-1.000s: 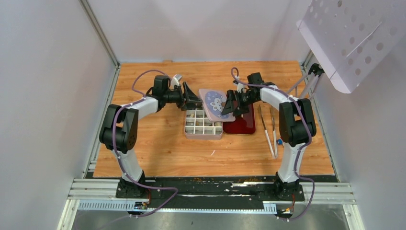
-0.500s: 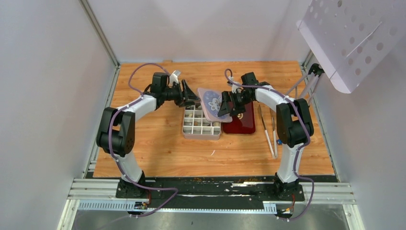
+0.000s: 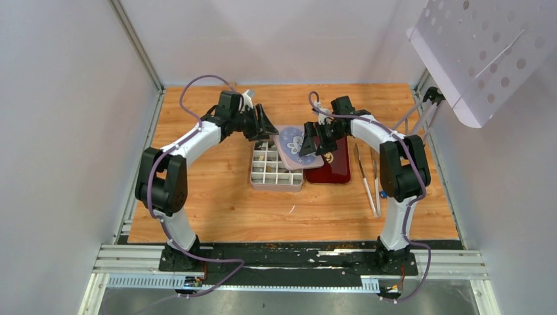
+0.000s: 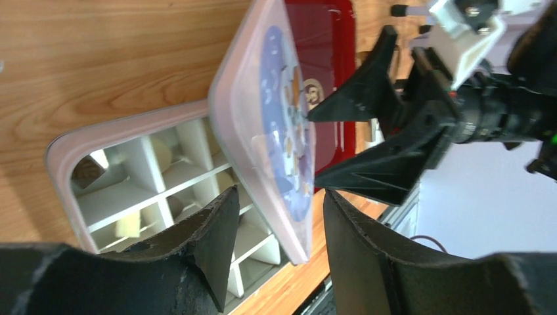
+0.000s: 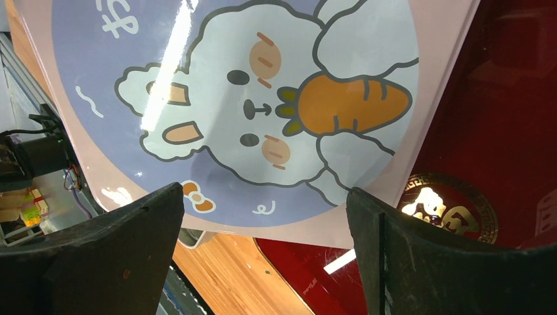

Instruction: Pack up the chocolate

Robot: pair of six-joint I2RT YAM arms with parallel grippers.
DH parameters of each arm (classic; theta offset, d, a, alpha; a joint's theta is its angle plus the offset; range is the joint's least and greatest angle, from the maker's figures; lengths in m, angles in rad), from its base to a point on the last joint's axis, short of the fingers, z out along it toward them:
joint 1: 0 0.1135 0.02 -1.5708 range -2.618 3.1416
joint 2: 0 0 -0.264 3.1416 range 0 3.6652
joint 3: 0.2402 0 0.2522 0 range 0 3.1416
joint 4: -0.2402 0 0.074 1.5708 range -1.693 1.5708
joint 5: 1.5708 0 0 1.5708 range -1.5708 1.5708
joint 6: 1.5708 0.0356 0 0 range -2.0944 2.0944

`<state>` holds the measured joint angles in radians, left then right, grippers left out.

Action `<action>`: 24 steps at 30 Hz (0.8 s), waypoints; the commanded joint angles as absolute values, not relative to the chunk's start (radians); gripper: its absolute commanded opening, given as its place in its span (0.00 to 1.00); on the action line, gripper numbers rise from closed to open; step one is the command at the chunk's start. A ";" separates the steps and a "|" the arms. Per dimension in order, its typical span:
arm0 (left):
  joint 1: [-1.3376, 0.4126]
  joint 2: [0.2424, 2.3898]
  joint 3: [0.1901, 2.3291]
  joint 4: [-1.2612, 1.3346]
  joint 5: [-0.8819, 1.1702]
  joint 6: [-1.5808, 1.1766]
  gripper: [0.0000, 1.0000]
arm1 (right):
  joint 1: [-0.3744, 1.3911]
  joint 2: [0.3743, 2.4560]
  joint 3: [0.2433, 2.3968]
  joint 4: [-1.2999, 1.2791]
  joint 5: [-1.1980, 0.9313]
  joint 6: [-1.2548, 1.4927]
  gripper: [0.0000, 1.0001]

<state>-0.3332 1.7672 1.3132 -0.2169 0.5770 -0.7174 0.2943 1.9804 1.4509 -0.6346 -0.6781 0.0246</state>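
Observation:
A pale pink compartment tin (image 3: 276, 180) (image 4: 66, 141) stands mid-table with cream-white chocolate (image 4: 128, 223) (image 3: 263, 156) in some cells. Its pink lid (image 3: 293, 144) (image 4: 263, 111) (image 5: 263, 98), printed with a rabbit and carrot, leans tilted on the tin's right side. My left gripper (image 3: 266, 126) (image 4: 280, 192) is open and straddles the lid's near edge, with a gap on both sides. On the other side my right gripper (image 3: 309, 141) (image 4: 312, 144) (image 5: 263, 191) is wide open, its fingertips against the printed face of the lid.
A dark red tray (image 3: 332, 167) (image 5: 499, 131) lies just right of the tin, partly under the lid. Long metal tongs (image 3: 368, 177) and a small red-and-blue block (image 3: 380, 194) lie further right. A perforated white panel (image 3: 486, 52) overhangs the far right corner.
The left gripper has moved slightly back at the lid's edge and narrowed a little. The lid has tipped down a little flatter, and the right gripper has shifted slightly left with it.

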 commanded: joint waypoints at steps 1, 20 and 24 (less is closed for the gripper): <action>-0.341 1.779 1.348 -0.295 0.518 -0.700 0.58 | 0.302 1.960 1.482 -0.619 -0.672 0.018 0.94; -0.415 1.825 1.339 -0.270 0.462 -0.765 0.28 | 0.301 1.957 1.460 -0.617 -0.663 0.004 0.94; -0.413 1.818 1.327 -0.211 0.512 -0.769 0.21 | 0.294 1.943 1.468 -0.621 -0.666 0.004 0.94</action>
<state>-0.4183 1.8347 1.3186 -0.2775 0.4847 -0.7757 0.2943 1.9804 1.4525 -0.6338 -0.6655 0.0166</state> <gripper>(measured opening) 0.244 0.938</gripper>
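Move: The tilted lid's middle lies about 7 cm to the left hand's right, 4 cm back and 6 cm below, with its raised left edge nearer the fingers. From that hand the gridded box is some 8 cm back, 1 cm right and 14 cm down; the red tray is about 5 cm back, 14 cm right and 15 cm down. From the right hand the lid's middle is about 3 cm left, 1 cm back and 1 cm below. The left hand sinks about 4 cm while easing some 2 cm back and 2 cm to its right, its fingers tipping down slightly, and brings the half-open gripper around the raised left edge of the lid before closing and pinching that rim. The right hand stays practically in place with its fingers wide open, its tips still against the lid's printed face. ##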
